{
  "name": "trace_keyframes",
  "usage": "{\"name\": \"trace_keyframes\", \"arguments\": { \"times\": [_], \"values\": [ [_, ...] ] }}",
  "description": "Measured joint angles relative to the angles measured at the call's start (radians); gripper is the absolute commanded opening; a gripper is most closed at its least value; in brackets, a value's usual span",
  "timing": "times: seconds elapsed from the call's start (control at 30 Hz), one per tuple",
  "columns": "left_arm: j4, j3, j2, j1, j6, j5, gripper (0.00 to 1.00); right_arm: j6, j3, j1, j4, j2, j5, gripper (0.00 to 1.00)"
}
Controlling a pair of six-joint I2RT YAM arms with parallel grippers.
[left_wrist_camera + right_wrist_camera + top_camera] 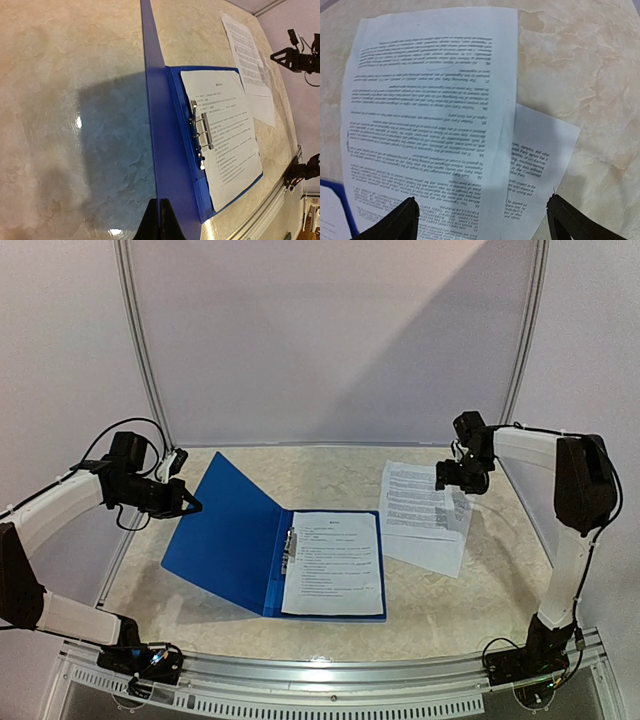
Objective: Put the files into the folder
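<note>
The blue folder [232, 540] lies open in the middle of the table with its cover tilted up on the left. My left gripper [188, 506] is shut on the cover's outer edge; in the left wrist view its fingertips [160, 222] pinch the thin blue edge of the folder [172, 165]. One printed sheet [335, 562] lies inside, beside the metal clip [201, 132]. Two more files [425, 515] lie overlapped on the table right of the folder. My right gripper [458, 478] hovers open above them, and the upper sheet [430, 110] and lower sheet [540, 150] show between its spread fingers [405, 220].
The marble tabletop [330, 475] is bounded by a metal rail [330, 670] along the near edge and white backdrop walls behind and at the sides. A corner of the folder [342, 200] shows at the lower left of the right wrist view.
</note>
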Motion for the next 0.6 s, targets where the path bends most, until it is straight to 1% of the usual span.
{"name": "trace_keyframes", "arguments": {
  "times": [0.13, 0.2, 0.23, 0.27, 0.33, 0.4, 0.47, 0.6],
  "values": [
    [0.000, 0.000, 0.000, 0.000, 0.000, 0.000, 0.00, -0.026, 0.041, 0.018, -0.015, 0.093, 0.093, 0.90],
    [0.000, 0.000, 0.000, 0.000, 0.000, 0.000, 0.00, -0.043, 0.043, 0.034, -0.024, 0.143, 0.128, 0.86],
    [0.000, 0.000, 0.000, 0.000, 0.000, 0.000, 0.00, -0.049, 0.048, 0.049, -0.027, 0.168, 0.150, 0.82],
    [0.000, 0.000, 0.000, 0.000, 0.000, 0.000, 0.00, -0.053, 0.060, 0.060, -0.031, 0.168, 0.159, 0.76],
    [-0.001, 0.000, 0.000, 0.001, 0.000, 0.000, 0.00, -0.070, 0.066, 0.083, -0.032, 0.177, 0.169, 0.58],
    [-0.001, 0.000, 0.000, 0.002, 0.000, 0.000, 0.00, -0.071, 0.060, 0.097, -0.024, 0.180, 0.173, 0.46],
    [-0.001, 0.000, 0.000, 0.002, 0.000, 0.000, 0.00, -0.076, 0.039, 0.104, -0.003, 0.172, 0.172, 0.37],
    [-0.001, 0.000, 0.000, 0.002, 0.000, 0.000, 0.00, -0.084, -0.012, 0.103, 0.014, 0.140, 0.141, 0.27]
  ]
}}
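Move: The right hand is open, close to the right edge of the top printed sheet. The sheet's middle is about 8 cm to its left, 1 cm back and 7 cm below. The lower sheet, partly under it, centres some 9 cm back and 8 cm left. The open folder's filed page lies roughly 34 cm left and 20 cm back. From the left hand, the top sheet's middle is about 52 cm right, 14 cm ahead and 15 cm lower. The right fingertips come down onto the top printed sheet near its right edge, sinking about 6 cm, most of it quickly, and begin to gather the paper as they close from wide open to about a third. Once low, the hand slides some 2 cm left, then a little back, its left side dipping about 10 degrees. The left hand keeps the folder cover pinched and still. ##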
